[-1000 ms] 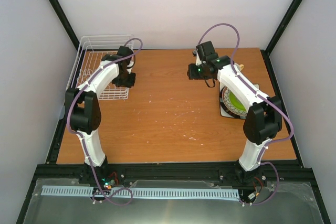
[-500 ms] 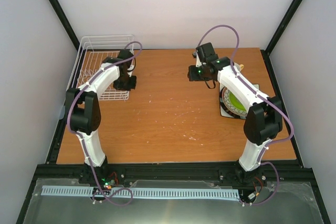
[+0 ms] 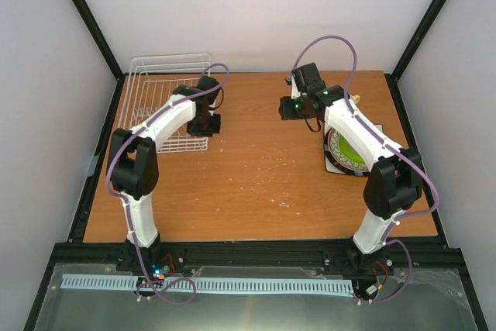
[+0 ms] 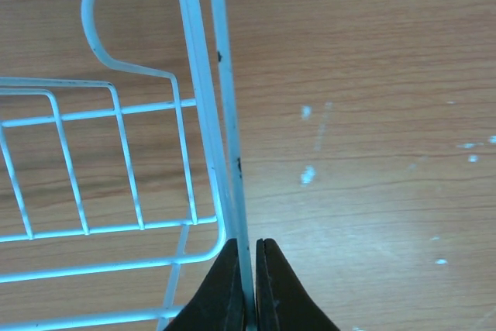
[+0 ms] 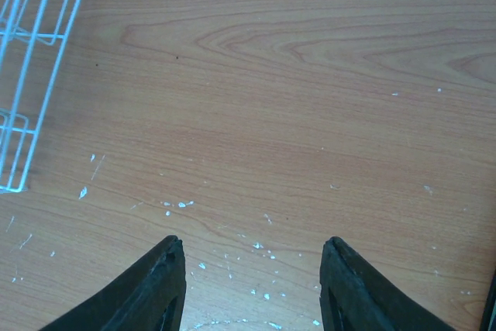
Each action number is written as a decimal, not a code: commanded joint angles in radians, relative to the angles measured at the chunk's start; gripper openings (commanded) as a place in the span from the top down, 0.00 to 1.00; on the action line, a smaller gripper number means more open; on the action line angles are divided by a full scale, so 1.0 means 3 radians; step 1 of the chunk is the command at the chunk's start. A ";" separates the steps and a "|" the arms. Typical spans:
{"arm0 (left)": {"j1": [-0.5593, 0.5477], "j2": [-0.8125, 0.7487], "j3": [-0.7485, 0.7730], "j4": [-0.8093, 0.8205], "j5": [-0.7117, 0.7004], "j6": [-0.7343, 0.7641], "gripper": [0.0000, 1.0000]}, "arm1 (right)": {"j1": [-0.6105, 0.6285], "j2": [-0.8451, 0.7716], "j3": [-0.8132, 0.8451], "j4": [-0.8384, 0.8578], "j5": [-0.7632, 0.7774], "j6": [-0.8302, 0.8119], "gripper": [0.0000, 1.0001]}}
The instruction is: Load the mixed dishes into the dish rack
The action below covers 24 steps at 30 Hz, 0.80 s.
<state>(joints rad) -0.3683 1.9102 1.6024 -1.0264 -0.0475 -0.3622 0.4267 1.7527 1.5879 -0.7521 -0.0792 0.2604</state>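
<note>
The white wire dish rack [image 3: 159,91] stands at the table's far left. My left gripper [image 3: 208,123] is shut on the rack's right rim wire [image 4: 229,122], which runs up between the closed black fingertips [image 4: 225,284]. A lime-green plate [image 3: 354,153] lies on a plate with a dark patterned rim [image 3: 334,145] at the right, partly hidden under my right arm. My right gripper [image 3: 285,106] hovers open over bare wood at the far middle, nothing between its fingers [image 5: 159,284]. In the right wrist view, a corner of the rack [image 5: 31,44] shows at the upper left.
Black frame rails [image 3: 85,184] run along the table's left and right edges, with walls close behind. White flecks [image 5: 260,246] dot the wood [image 3: 256,168] between the rack and the plates. A bit of tan [image 3: 356,99] shows past my right arm.
My left gripper has shut on the rack's rim wire, and rack and gripper have shifted to the right. The right arm has barely moved.
</note>
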 commanded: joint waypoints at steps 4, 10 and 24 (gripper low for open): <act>-0.0523 0.0252 0.0430 -0.0023 0.0104 -0.0297 0.99 | -0.0078 -0.0280 -0.0204 0.0069 0.0088 -0.0069 0.52; -0.0781 0.0382 0.0551 -0.0095 0.0052 -0.0500 0.99 | -0.0199 -0.0462 -0.0411 0.0109 0.0091 -0.0054 0.52; -0.1381 0.0237 0.0362 -0.0153 -0.0107 -0.1360 0.99 | -0.0304 -0.0783 -0.0758 0.0260 -0.0096 -0.0026 0.52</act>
<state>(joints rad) -0.7136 2.0109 1.7267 -1.0538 -0.0830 -0.6384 0.3420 1.5543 1.3792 -0.7033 -0.0761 0.2512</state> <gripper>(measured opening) 0.046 0.484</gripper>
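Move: The left fingers already hold the dish rack by its right rim near the front corner; the rack's middle lies about 13 cm left and 9 cm ahead of them, and the plates some 47 cm right and 5 cm back. From the right hand, the plates lie roughly 24 cm right, 11 cm back and 17 cm below, the mug about 20 cm right and 2 cm ahead, 15 cm below. Still pinching, the left drags dish rack about 13 cm right, 5 back; right hand goes right towards plates. ##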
